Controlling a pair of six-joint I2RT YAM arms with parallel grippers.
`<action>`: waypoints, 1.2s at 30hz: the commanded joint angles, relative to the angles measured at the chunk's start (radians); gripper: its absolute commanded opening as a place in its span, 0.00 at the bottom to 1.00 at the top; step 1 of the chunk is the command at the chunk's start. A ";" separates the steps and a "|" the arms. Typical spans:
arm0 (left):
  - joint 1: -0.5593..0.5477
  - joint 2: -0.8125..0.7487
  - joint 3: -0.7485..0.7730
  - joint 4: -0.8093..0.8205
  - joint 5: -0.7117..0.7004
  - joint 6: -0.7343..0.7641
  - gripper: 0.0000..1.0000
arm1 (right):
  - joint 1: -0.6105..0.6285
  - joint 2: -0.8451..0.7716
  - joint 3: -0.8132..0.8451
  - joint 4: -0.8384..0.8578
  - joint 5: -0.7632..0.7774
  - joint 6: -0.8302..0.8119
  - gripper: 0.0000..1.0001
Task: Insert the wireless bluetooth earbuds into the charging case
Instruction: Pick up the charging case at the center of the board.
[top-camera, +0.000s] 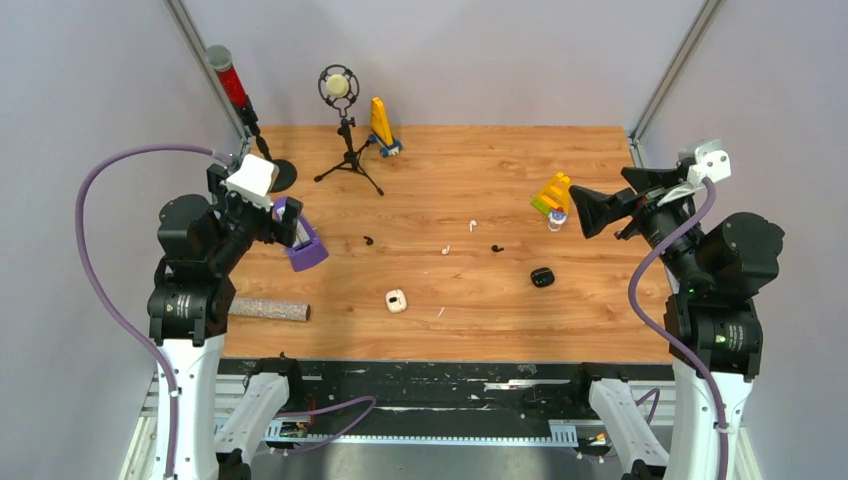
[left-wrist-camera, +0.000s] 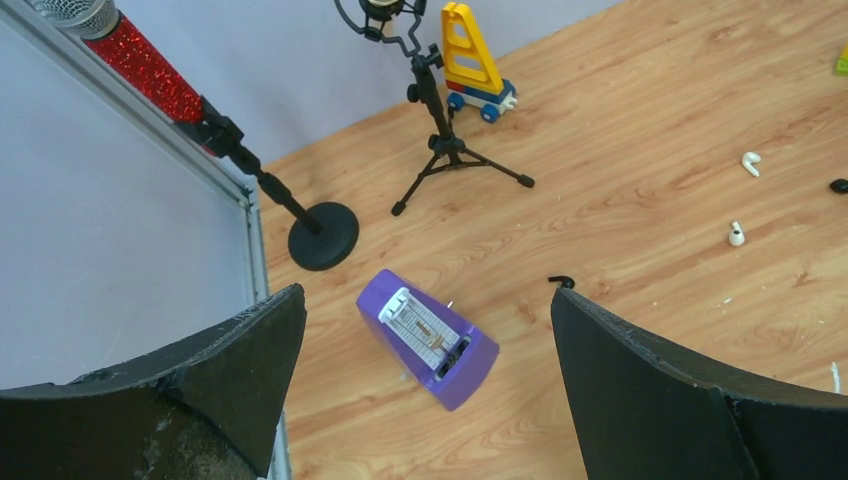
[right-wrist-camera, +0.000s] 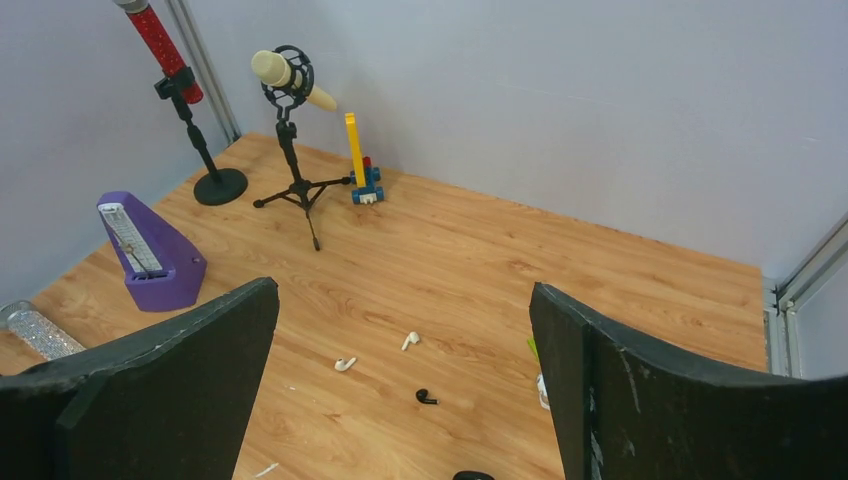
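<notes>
Two white earbuds (top-camera: 472, 225) (top-camera: 446, 249) and two black earbuds (top-camera: 369, 240) (top-camera: 497, 247) lie loose on the wooden table. The white case (top-camera: 396, 300) and black case (top-camera: 542, 277) sit nearer the front. My left gripper (top-camera: 287, 226) is open and empty above the purple metronome (left-wrist-camera: 430, 340); its view shows a black earbud (left-wrist-camera: 562, 282) by the right finger and white earbuds (left-wrist-camera: 750, 162) (left-wrist-camera: 736, 235) farther off. My right gripper (top-camera: 588, 211) is open and empty, raised at the right; its view shows white earbuds (right-wrist-camera: 345, 364) (right-wrist-camera: 409, 341), a black earbud (right-wrist-camera: 427, 397) and the black case's edge (right-wrist-camera: 472, 476).
A red glitter microphone on a stand (top-camera: 232, 85), a cream microphone on a tripod (top-camera: 340, 90) and a yellow toy (top-camera: 382, 125) stand at the back. Coloured toy blocks (top-camera: 553, 195) sit by the right gripper. A glitter cylinder (top-camera: 268, 310) lies front left. A thin white sliver (top-camera: 440, 313) lies near the white case.
</notes>
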 joint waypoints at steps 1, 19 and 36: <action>0.006 -0.018 -0.005 0.026 0.017 -0.011 1.00 | -0.005 -0.007 0.015 0.029 -0.013 0.030 1.00; 0.002 0.068 -0.111 0.021 0.119 0.058 1.00 | 0.155 0.126 -0.221 0.178 -0.592 -0.210 1.00; 0.002 0.025 -0.213 0.014 0.218 0.111 1.00 | 0.765 0.602 -0.405 0.296 -0.316 -0.905 0.99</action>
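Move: The white charging case lies about 33 cm to the left of the right hand and 2 cm back, some 43 cm below it. The black case is near the right hand's own place, about 6 cm ahead and 2 cm left. The black earbud is 14 cm ahead and 10 cm left, the nearer white earbud 14 cm ahead and 22 cm left, all at table height. From the left hand the white charging case lies about 22 cm right, 6 cm back and 36 cm down. The right hand swings left first, then sinks ever more steeply towards the white charging case, some 27 cm down and 21 cm left in all, turning about 65 degrees counter-clockwise and rolling so that its open fingers end pointing left and slantwise down at the case, still short of it and touching nothing. The left hand, also open, sinks about 10 cm over its own side, drifts some 3 cm right and tips and turns slightly that way, staying well clear of the table. ##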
